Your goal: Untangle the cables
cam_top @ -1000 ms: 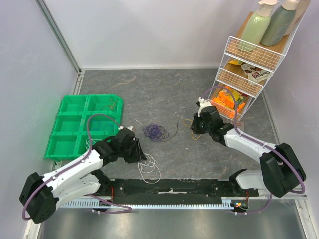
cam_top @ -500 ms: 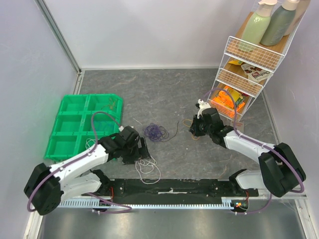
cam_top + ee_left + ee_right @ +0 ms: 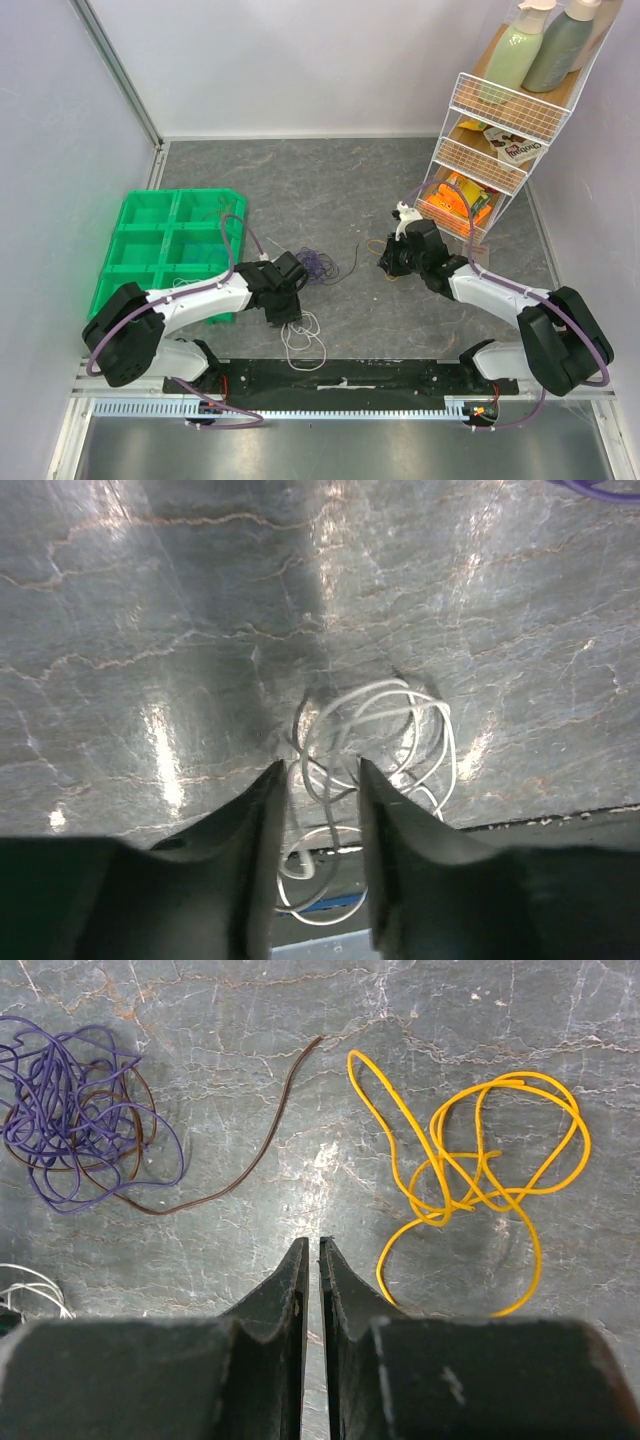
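Note:
The cables lie apart on the grey table. A white cable (image 3: 303, 338) (image 3: 385, 730) is coiled near the front rail, and my left gripper (image 3: 293, 312) (image 3: 320, 768) is down over its upper loops, jaws apart with white strands running between them. A purple coil (image 3: 312, 265) (image 3: 75, 1110) sits mid-table with a dark brown wire (image 3: 250, 1155) trailing right from it. The yellow cable (image 3: 480, 1160) lies loose under my right gripper (image 3: 386, 256) (image 3: 320, 1242), which is shut with nothing in it.
A green compartment tray (image 3: 150, 250) lies at the left beside my left arm. A white wire rack (image 3: 480, 160) with bottles and snack packets stands at the back right. A black rail (image 3: 340, 378) runs along the near edge.
My left arm swung right toward the white cable; its jaws opened wide, then narrowed around the white strands. The right gripper shifted slightly left.

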Available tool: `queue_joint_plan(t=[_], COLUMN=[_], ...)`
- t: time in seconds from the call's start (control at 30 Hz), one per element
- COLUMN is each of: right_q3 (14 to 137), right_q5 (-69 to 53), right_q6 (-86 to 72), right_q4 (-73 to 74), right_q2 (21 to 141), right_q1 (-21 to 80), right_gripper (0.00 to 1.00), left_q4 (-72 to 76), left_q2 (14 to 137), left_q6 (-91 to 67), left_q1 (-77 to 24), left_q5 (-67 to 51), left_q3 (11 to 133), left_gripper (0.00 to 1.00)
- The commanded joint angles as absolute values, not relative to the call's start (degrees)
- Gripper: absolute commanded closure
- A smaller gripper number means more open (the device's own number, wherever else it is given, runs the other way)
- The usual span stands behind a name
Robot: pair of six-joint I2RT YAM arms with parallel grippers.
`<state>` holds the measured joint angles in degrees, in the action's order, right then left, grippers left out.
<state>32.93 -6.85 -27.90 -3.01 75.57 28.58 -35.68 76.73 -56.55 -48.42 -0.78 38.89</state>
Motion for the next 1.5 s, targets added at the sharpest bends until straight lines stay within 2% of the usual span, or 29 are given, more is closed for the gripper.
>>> queue_joint_plan(t=[0.0, 0.03, 0.07, 0.1, 0.2, 0.33, 0.57, 0.7, 0.93, 1.17, 1.47], right_q3=[32.8, 32.7, 32.5, 32.5, 32.6, 33.5, 33.8, 33.6, 33.7, 33.6, 34.2], right_q5=[-8.2, -8.5, -8.9, -8.9, -9.1, -9.6, -10.7, -10.9, -11.2, -11.2, -11.1], right_q6=[-28.7, -28.9, -29.2, -29.4, -29.9, -29.9, -29.4, -29.4, -29.5, -29.5, -29.5], right_q4=[-5.9, -6.4, -6.9, -7.6, -8.9, -9.1, -9.9, -10.3, -10.4, -10.5, -10.2], right_q2=[75.3, 75.6, 75.8, 76.2, 77.6, 80.1, 81.7, 81.9, 82.8, 82.8, 84.0], right_q1=[29.2, 29.4, 29.7, 30.1, 31.6, 32.6, 32.6, 32.6, 32.6, 32.6, 32.5], right_gripper=[0.85, 0.85, 0.85, 0.85, 0.85, 0.84, 0.66, 0.64, 0.63, 0.63, 0.63], left_q4=[-36.8, -37.5, -38.5, -39.4, -39.8, -43.0, -50.1, -57.6, -60.9, -59.5, -57.8], left_q2=[77.3, 77.1, 76.6, 75.9, 72.5, 65.7, 59.1, 61.1, 56.0, 55.0, 59.6], left_q6=[-58.0, -58.0, -58.2, -58.1, -55.3, -49.1, -36.1, -35.9, -43.1, -49.3, -55.5], left_q1=[-48.8, -48.9, -48.9, -48.8, -48.3, -41.6, -17.0, -12.8, -4.9, 6.3, 13.5], left_q5=[4.0, 5.1, 6.2, 7.4, 9.7, 9.4, 7.3, 16.3, 23.8, 23.3, 18.0], left_q3=[42.0, 42.5, 43.1, 43.9, 46.3, 51.7, 66.2, 73.5, 65.3, 55.6, 49.8], left_gripper=[0.69, 0.80, 0.96, 0.98, 0.98, 0.98, 0.98, 0.98, 0.98, 0.98, 0.98])
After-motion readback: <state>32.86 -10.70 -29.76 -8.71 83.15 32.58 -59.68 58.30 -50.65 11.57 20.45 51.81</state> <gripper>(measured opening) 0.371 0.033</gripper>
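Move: The white cable's coil lies just under the left hand, its middle some 4 cm to the right and 3 cm back; the green box's near right compartment is about 23 cm left and 7 cm ahead, the purple cable 15 cm ahead and 7 cm right. From the right hand, about 5 cm above the table, the brown cable's tail is 9 cm left and 1 cm ahead, the yellow cable 3 cm ahead and 1 cm right. The left fingers shut on the white cable and lift it some 24 cm while reaching forward, then swing left and back and sink about 13 cm over the green box's near right compartment, wrist turning some 60 degrees counter-clockwise, grip kept. The right hand shifts a little left towards the brown cable, sinks slightly and opens its fingers partway. ##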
